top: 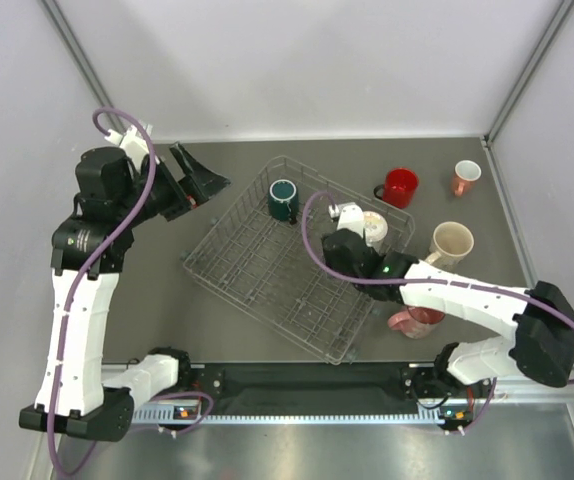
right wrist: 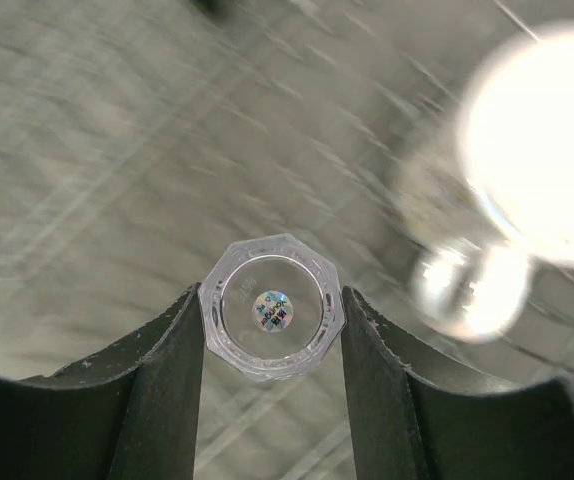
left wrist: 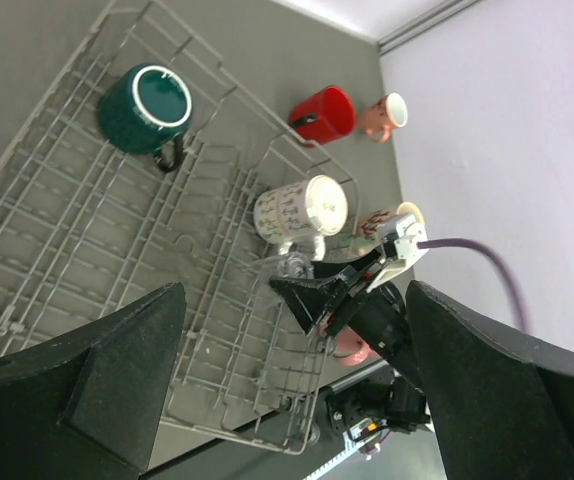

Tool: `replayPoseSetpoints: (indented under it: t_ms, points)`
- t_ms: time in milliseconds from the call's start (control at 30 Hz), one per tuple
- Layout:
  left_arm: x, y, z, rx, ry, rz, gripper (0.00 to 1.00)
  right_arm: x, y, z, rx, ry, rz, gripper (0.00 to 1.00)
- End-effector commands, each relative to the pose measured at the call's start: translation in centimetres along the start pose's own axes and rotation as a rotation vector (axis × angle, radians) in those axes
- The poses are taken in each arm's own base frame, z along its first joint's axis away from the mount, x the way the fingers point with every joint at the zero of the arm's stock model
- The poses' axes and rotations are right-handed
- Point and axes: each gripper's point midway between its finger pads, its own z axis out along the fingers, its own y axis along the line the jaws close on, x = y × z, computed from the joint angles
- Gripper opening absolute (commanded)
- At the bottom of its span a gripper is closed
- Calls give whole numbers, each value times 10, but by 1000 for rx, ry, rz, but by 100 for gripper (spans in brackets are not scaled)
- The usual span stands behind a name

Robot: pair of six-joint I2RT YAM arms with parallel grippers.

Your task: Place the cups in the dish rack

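The dish rack (top: 257, 262) lies at an angle mid-table. A dark teal cup (top: 283, 199) sits in its far corner, and a white patterned cup (top: 373, 225) lies in its right corner. My right gripper (top: 347, 222) hangs over the rack beside the patterned cup. It is shut on a clear glass cup (right wrist: 272, 310), whose octagonal base shows between the fingers (right wrist: 167, 380). Red (top: 399, 186), salmon (top: 464, 177), cream (top: 451, 243) and pink (top: 415, 320) cups stand on the table to the right. My left gripper (top: 202, 175) is open and empty, raised left of the rack.
Grey walls close in the table on the left, back and right. A black rail with the arm bases runs along the near edge. The right arm's forearm stretches across the rack's near-right corner, over the pink cup.
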Motion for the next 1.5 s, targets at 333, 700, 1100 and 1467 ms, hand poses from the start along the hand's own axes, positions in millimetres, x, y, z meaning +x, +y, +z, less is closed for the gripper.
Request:
replayPoseSetpoints:
  t_ms: [333, 700, 1100, 1467]
  points:
    - [4, 2, -5, -21, 30, 32, 96, -19, -11, 30, 105, -223, 37, 0]
    - [12, 9, -5, -54, 74, 14, 96, 16, -14, 60, 142, -160, -5, 2]
    - [22, 13, -4, -58, 102, 0, 94, 36, -14, 62, 127, -85, -28, 45]
    - [31, 16, 2, -42, 138, -20, 94, 18, -4, 40, 91, -88, -26, 85]
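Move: The clear glass is already in the right gripper. Its place in the dish rack lies about 3 cm ahead, 1 cm right and 8 cm below that hand. The white patterned cup stands some 8 cm to the right of that place and 3 cm farther out; the green cup is about 11 cm ahead and 9 cm left of the hand, and the red cup 15 cm ahead and 15 cm right. From the left hand the place lies some 21 cm right, 3 cm ahead and 33 cm down. Lower the glass about 8 cm in all into the rack, close beside the white patterned cup: swing right some 3 cm while sinking, bring it forward and back left, then go down, easing slightly back near the bottom. Open the right fingers there and let go of the glass. Let the empty, open left hand sink about 4 cm, tipping down. ##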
